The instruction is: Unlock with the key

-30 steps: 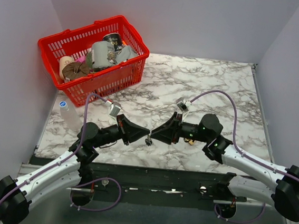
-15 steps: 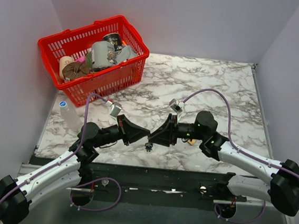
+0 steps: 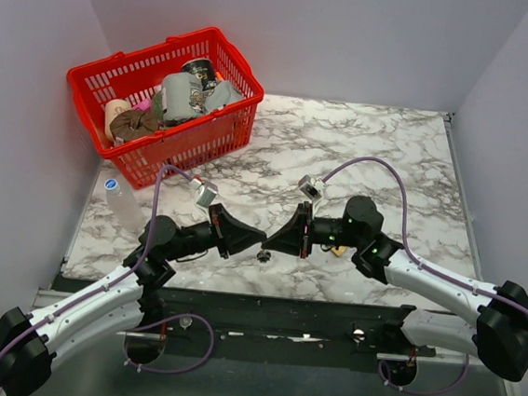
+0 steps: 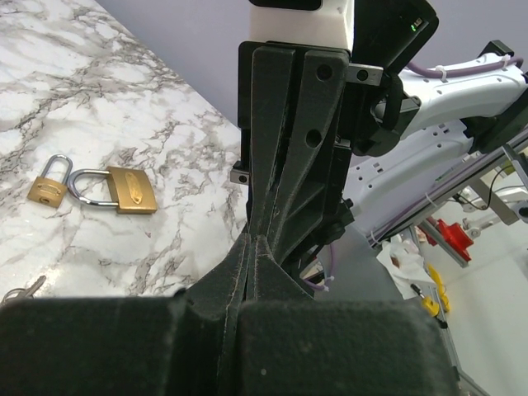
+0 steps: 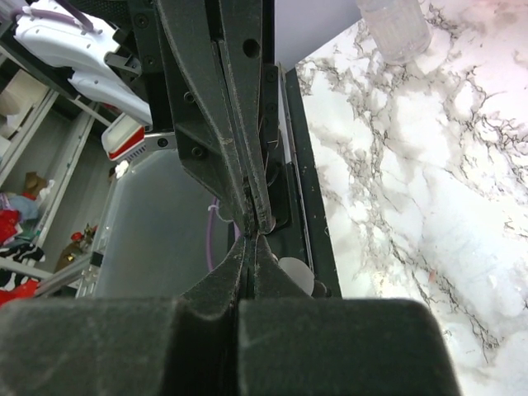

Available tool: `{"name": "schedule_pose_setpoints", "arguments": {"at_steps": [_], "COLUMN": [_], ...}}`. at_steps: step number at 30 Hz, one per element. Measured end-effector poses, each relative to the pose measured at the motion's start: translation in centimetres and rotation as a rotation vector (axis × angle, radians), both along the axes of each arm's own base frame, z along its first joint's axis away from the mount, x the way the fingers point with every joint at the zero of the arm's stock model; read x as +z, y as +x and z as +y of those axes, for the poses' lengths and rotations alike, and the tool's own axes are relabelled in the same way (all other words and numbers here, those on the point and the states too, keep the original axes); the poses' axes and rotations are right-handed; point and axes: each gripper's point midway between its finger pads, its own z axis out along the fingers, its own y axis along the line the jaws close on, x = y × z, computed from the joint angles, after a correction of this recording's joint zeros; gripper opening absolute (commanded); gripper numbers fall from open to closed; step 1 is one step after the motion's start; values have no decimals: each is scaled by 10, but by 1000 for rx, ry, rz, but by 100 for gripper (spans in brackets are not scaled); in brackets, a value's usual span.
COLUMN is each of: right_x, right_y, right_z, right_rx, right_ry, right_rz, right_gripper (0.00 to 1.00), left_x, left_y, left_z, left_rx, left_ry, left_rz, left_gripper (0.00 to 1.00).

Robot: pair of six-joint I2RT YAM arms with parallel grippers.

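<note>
My left gripper point(image 3: 258, 240) and right gripper point(image 3: 272, 243) meet tip to tip above the table's front middle, both with jaws closed. The key point(image 3: 263, 253) shows as a tiny dark and silver piece just under the left tip. A blurred silver bit of it shows at the lower left of the left wrist view point(image 4: 18, 289). Its grip point is hidden between the pads. A small brass padlock point(image 4: 47, 184) and a larger brass padlock point(image 4: 129, 189) lie side by side on the marble. In the top view they are mostly hidden under the right arm point(image 3: 336, 252).
A red basket point(image 3: 195, 140) with several items stands at the back left. A clear bottle point(image 3: 119, 200) lies by the left table edge; it also shows in the right wrist view point(image 5: 394, 25). The table's black front edge point(image 3: 263, 301) runs just behind both grippers.
My right gripper has moved left until its tip meets the left tip. The left gripper has shifted only slightly. The key under the tips has swung a little.
</note>
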Motion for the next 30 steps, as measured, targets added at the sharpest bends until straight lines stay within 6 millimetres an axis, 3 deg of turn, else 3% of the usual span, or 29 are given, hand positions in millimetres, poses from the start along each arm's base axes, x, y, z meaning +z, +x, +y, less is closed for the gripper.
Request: {"name": "schedule_pose_setpoints", "arguments": {"at_steps": [2, 3, 5, 6, 7, 9, 15, 20, 26, 30], "right_x": [0, 0, 0, 0, 0, -1, -4, -12, -6, 9], "right_y": [0, 0, 1, 2, 6, 14, 80, 115, 127, 118], "right_z": [0, 0, 0, 0, -2, -9, -68, -123, -177, -198], "right_rx": [0, 0, -6, -14, -36, -80, -373, -589, -804, -912], "right_ry": [0, 0, 0, -2, -7, -16, -57, -95, -113, -128], "right_rz": [-1, -1, 2, 3, 7, 12, 12, 29, -13, -106], "right_gripper": [1, 1, 1, 1, 1, 1, 1, 1, 1, 1], "left_x": [0, 0, 0, -1, 0, -1, -12, -42, -62, -98], "left_y": [0, 0, 1, 2, 4, 10, 43, 57, 79, 95], "left_z": [0, 0, 0, -1, -2, -4, -22, -52, -87, -96], "left_rx": [0, 0, 1, 3, 6, 19, 33, -31, -109, -165], "left_ry": [0, 0, 5, 16, 28, 61, 269, 433, 632, 773], "left_rz": [0, 0, 1, -1, -8, -24, -55, -28, -110, -171], "left_gripper": [0, 5, 34, 67, 78, 88, 90, 90, 90, 89]}}
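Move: The two sets of fingertips meet at the key, gripped by both, with its dark fob hanging just below. From either hand the large padlock lies on the table some 11 cm ahead, 18 cm to the right and about 21 cm down. At that same drop are the small padlock, about 16 cm ahead and 12 cm right, and a loose ringed key, roughly 11 cm ahead and 3 cm right. Parting from the meeting point, the left fingers open wide and let go of the key, then travel right, down and forward, about 10 cm each way, towards the padlocks, tipping some 40 degrees to point lower. The right hand keeps its pinch and carries the key about 20 cm right and 12 cm forward, nearly level, swinging some 50 degrees clockwise until it is high over the large padlock. ##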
